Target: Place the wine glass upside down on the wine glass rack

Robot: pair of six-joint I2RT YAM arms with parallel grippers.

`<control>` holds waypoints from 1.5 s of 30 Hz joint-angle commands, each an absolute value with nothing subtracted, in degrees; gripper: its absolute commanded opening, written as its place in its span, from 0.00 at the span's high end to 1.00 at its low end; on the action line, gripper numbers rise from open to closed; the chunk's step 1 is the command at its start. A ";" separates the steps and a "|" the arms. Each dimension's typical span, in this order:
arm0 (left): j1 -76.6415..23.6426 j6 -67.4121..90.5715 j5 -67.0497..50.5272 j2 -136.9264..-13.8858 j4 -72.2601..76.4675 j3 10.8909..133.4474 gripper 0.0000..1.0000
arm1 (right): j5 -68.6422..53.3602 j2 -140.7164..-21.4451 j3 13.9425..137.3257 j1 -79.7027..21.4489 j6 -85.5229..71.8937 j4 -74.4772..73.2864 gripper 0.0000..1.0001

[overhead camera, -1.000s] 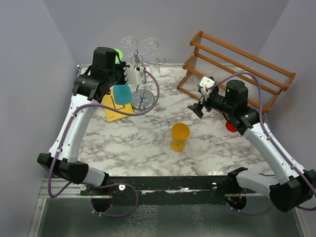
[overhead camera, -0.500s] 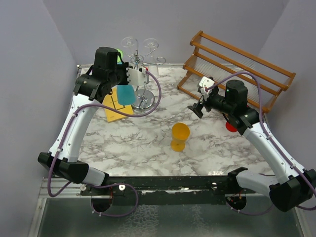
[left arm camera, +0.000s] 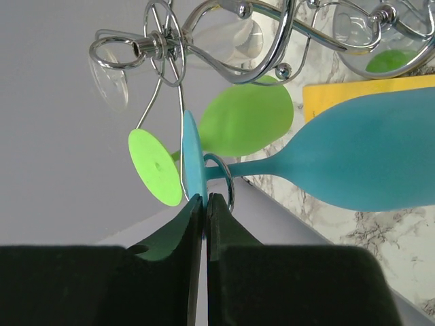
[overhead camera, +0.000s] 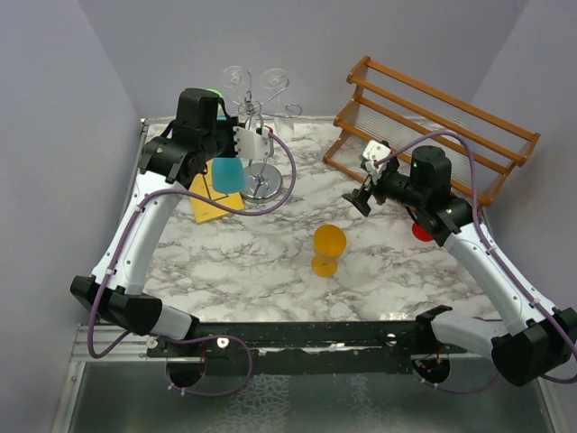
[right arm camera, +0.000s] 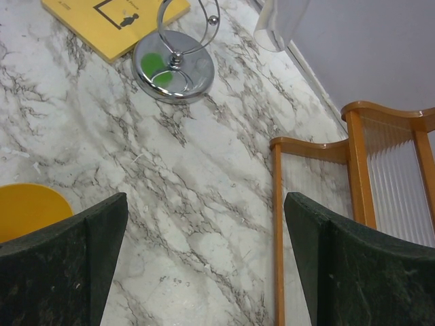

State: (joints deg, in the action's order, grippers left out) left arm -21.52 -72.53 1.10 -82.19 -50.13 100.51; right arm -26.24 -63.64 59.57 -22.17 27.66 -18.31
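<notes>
The blue wine glass (overhead camera: 227,173) hangs bowl-down beside the chrome wine glass rack (overhead camera: 261,179). In the left wrist view its bowl (left arm camera: 367,159) fills the right side, and its thin stem passes through a chrome ring of the rack (left arm camera: 224,41). My left gripper (left arm camera: 204,198) is shut on the edge of the glass's flat foot; in the top view the left gripper (overhead camera: 256,140) sits at the rack's top. A green glass (left arm camera: 241,122) hangs on the rack just behind. My right gripper (overhead camera: 361,198) hovers open over the marble, nothing between the right gripper's (right arm camera: 204,200) fingers.
A yellow glass (overhead camera: 329,250) stands upright mid-table. A yellow book (overhead camera: 209,206) lies by the rack's disc base (right arm camera: 173,64). A brown wooden slatted rack (overhead camera: 433,126) fills the back right, with a red item (overhead camera: 421,232) under the right arm. Clear glasses (overhead camera: 236,79) hang on the rack.
My left gripper and the blue glass have shifted slightly right, closer in to the rack's arms. The right arm has stayed still.
</notes>
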 commanded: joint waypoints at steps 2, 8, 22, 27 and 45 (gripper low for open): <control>-22.26 -72.41 0.38 -82.27 -51.35 98.34 0.92 | -26.47 -63.72 59.73 -22.29 28.09 -18.43 0.03; -22.38 -72.03 -0.14 -82.47 -52.36 99.15 0.81 | -26.51 -64.05 59.74 -22.31 28.16 -18.48 0.03; -22.59 -71.71 -2.54 -82.99 -55.82 101.31 0.66 | -26.52 -63.80 59.34 -22.32 28.41 -18.32 0.03; -22.68 -71.35 -2.98 -82.87 -56.42 101.78 0.61 | -26.29 -63.81 59.37 -22.32 28.48 -18.37 0.03; -22.76 -66.69 -10.15 -82.23 -59.24 105.67 0.36 | -26.90 -65.00 60.56 -22.32 29.65 -20.00 0.03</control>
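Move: The blue goblet's foot is still at the left fingertips, and its middle is about 7 cm below them. The rack loop around its stem lies about 3 cm ahead and 2 cm below the hand. The green goblet hangs about 10 cm ahead, 1 cm left and 9 cm down; the rack hub stands about 6 cm ahead, 8 cm right and 4 cm up. From the right hand, that loop is some 30 cm left, 11 cm ahead and 8 cm higher. The left fingertips let go of the blue goblet's foot, opening from nearly shut to a bit over half. Meanwhile the hand first sinks about 2.5 cm, then draws back about as far, drifting some 2 cm right and rising slightly at the end, while the wrist tips down roughly 8 degrees. ##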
